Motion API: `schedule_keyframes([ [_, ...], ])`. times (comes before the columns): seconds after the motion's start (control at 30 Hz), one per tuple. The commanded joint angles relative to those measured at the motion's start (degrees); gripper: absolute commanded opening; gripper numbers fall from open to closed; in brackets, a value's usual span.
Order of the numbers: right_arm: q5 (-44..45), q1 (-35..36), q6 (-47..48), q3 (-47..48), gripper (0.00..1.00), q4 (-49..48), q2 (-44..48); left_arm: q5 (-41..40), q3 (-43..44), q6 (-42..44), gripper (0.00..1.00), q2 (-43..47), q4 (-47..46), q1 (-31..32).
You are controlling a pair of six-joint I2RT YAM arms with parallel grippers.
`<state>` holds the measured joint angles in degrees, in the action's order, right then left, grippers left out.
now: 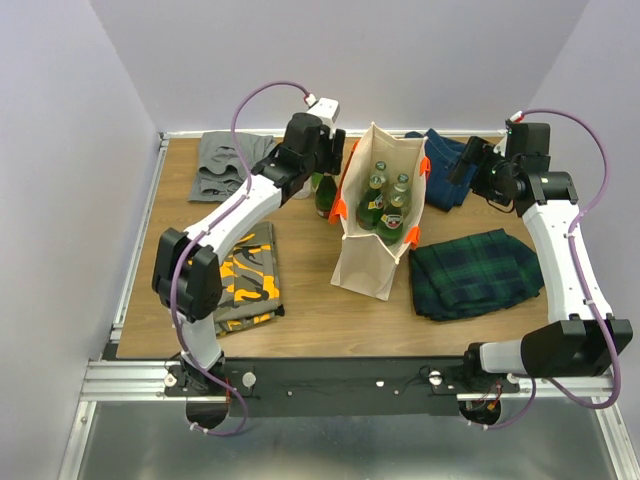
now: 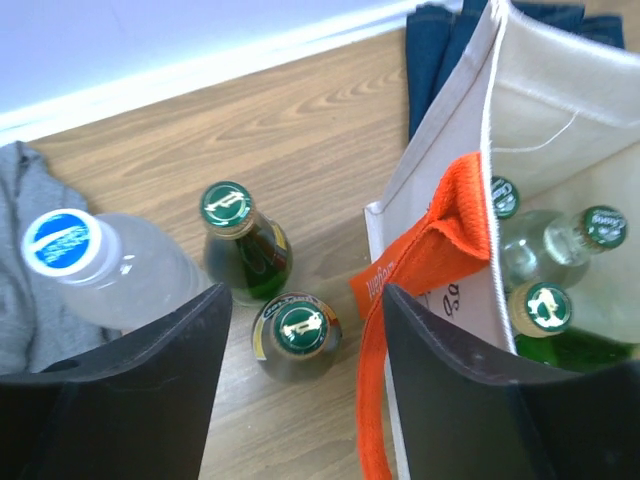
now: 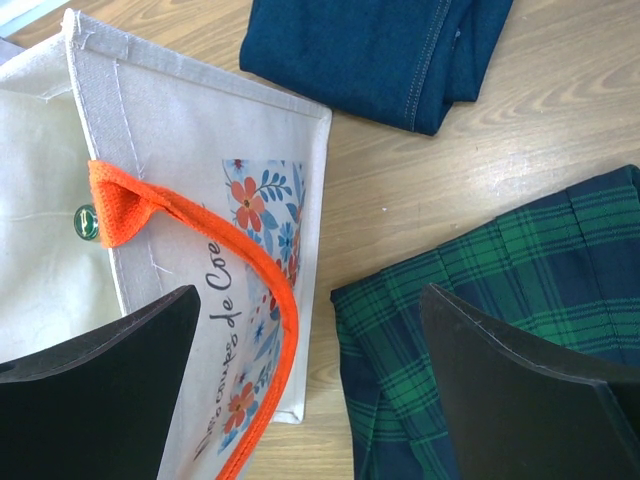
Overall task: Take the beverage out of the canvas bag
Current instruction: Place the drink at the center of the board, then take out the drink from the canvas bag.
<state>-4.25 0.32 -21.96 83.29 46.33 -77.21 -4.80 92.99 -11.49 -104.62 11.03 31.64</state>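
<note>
The cream canvas bag (image 1: 372,240) with orange handles (image 2: 455,225) stands mid-table, open at the top. Several green-capped glass bottles (image 1: 386,197) stand inside it, and they also show in the left wrist view (image 2: 545,305). My left gripper (image 2: 305,300) is open, just left of the bag. A green-capped bottle (image 2: 297,330) stands on the table between its jaws, untouched. A second green bottle (image 2: 240,235) and a clear blue-capped plastic bottle (image 2: 75,245) stand beside it. My right gripper (image 3: 308,300) is open and empty, above the bag's right side (image 3: 200,130) and a plaid cloth (image 3: 500,290).
Folded clothes lie around the bag: grey cloth (image 1: 225,165) at back left, camouflage cloth (image 1: 250,275) at front left, blue jeans (image 1: 445,165) at back right, green plaid cloth (image 1: 475,272) at right. The wall runs along the table's back edge.
</note>
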Motion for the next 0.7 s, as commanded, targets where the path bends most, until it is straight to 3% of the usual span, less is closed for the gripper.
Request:
schedule_keyframes([
  [0.0, -0.49, -0.14, 0.69, -0.67, 1.0, 0.43, 1.89, -3.55, -1.4, 0.85, 0.78, 6.96, 1.54, 0.27],
  [0.1, -1.72, -0.05, 0.95, -1.11, 1.0, 0.08, 2.24, -3.55, -1.58, 1.11, 0.97, 9.42, 2.42, 0.27],
  [0.13, -1.99, -0.14, 0.95, -1.2, 1.0, -0.01, 2.41, -3.55, -1.5, 1.2, 0.99, 9.95, 2.86, 0.27],
  [0.33, -3.75, -0.14, 1.3, -1.99, 1.0, -0.62, 3.55, -0.84, 3.15, 1.55, 0.99, 12.51, 8.65, 0.27],
  [0.67, -5.15, -0.05, 1.04, -3.74, 1.0, -0.98, 5.31, 13.67, 19.15, 0.67, 0.99, 9.43, 22.54, 2.2],
])
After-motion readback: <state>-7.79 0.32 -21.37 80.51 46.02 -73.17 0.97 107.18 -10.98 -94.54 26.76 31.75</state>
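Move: The green bottle just set down stands upright almost directly beneath the left hand, about 1 cm ahead, its middle some 13 cm down. At about that height, a second green bottle is 6 cm beyond it and 1 cm left; the clear bottle is 5 cm beyond it and 7 cm left. The canvas bag is roughly 14 cm right of the hand, 2 cm back. From the right hand that first bottle lies about 10 cm ahead, 31 left, 15 below. The empty left hand rises about 15 cm off the set-down bottle, drawing back some 5 cm, fingers opening wide. ##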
